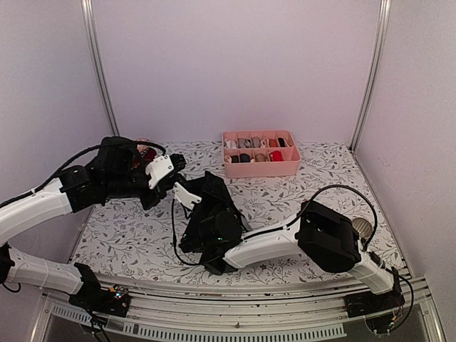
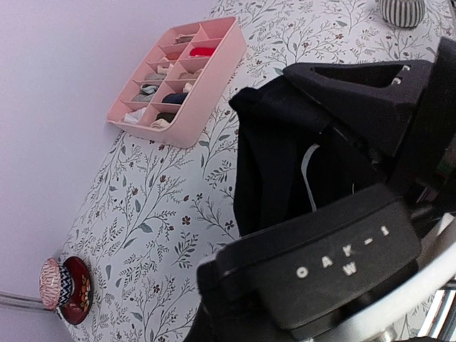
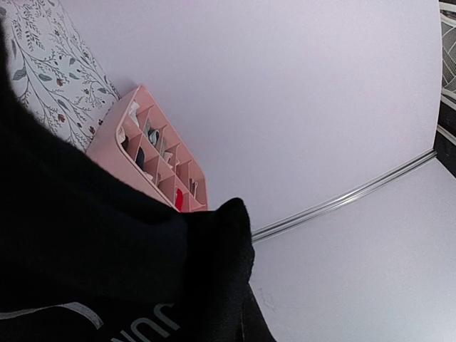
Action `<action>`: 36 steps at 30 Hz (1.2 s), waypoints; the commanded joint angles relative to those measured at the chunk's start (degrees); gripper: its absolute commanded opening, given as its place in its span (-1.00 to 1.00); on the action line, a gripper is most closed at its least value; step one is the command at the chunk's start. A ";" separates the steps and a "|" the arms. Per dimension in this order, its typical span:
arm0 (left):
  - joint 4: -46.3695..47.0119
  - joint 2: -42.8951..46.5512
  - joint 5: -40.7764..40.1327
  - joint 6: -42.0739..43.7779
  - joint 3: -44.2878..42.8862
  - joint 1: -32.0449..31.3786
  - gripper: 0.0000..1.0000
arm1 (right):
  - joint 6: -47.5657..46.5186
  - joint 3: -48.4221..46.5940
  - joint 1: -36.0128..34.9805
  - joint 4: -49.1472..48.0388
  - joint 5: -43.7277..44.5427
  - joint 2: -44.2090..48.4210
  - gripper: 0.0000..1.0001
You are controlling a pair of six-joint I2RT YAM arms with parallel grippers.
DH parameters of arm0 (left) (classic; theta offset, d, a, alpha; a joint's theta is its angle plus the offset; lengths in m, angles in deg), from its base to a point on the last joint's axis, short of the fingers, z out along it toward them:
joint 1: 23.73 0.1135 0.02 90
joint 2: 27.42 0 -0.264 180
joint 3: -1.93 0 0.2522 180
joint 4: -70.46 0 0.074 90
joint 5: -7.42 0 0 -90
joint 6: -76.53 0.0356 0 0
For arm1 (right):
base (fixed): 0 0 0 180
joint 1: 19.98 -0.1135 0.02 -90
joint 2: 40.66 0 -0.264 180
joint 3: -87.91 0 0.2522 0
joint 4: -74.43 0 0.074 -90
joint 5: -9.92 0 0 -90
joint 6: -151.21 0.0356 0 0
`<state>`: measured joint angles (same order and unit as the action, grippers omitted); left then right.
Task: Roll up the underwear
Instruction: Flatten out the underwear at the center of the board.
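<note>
Black underwear with white letters on its waistband is bunched and held up above the middle of the table. My right gripper points level under it and is shut on the fabric, which hides its fingers. My left gripper reaches in from the left. It is shut, with its black fingertips against the fabric's left edge. Whether it pinches the fabric does not show. In the left wrist view the underwear hangs behind the right arm's wrist camera, and my own left fingers show at the upper right.
A pink divided tray with small fabric bundles stands at the back centre, also the tray in the left wrist view. A red patterned dish with a cup stands at the left wall. A grey striped cup stands right. White walls enclose the floral table.
</note>
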<state>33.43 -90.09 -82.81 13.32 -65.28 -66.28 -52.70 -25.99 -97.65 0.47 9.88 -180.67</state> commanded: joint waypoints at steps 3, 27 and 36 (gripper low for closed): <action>6.19 1.00 5.51 -0.12 -0.85 -0.74 -1.00 | -17.24 -0.79 -1.27 -17.31 1.07 -2.75 -1.00; 8.87 0.71 7.11 -0.52 1.66 -0.15 -1.00 | 54.31 32.28 0.09 6.68 -21.17 35.78 -1.00; 8.40 2.04 7.15 0.55 2.55 0.00 -1.00 | 108.58 33.19 5.07 58.25 -48.26 43.28 -0.99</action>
<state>42.31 -89.74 -75.70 13.30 -63.93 -66.41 34.53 6.45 -93.35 40.60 -25.88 -138.79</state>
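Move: Both grippers already pinch the underwear, whose loose body hangs roughly 10 cm below the left gripper and 6 cm to its right; from the right gripper it is about 10 cm below and 3 cm to the left. The board's centre lies some 22 cm below the right gripper, 8 cm ahead and 6 cm right. The pink box is about 30 cm ahead of the right gripper, 19 cm right and 20 cm below. Keep both grippers shut on the underwear and raise the right one about 12 cm, swinging it first rightwards, away from the left gripper, then partway back left, while rolling the wrist left side up some 55 degrees and turning it counter-clockwise. Let the left gripper follow only slightly, about 3 cm up and right, still pinching its end. ##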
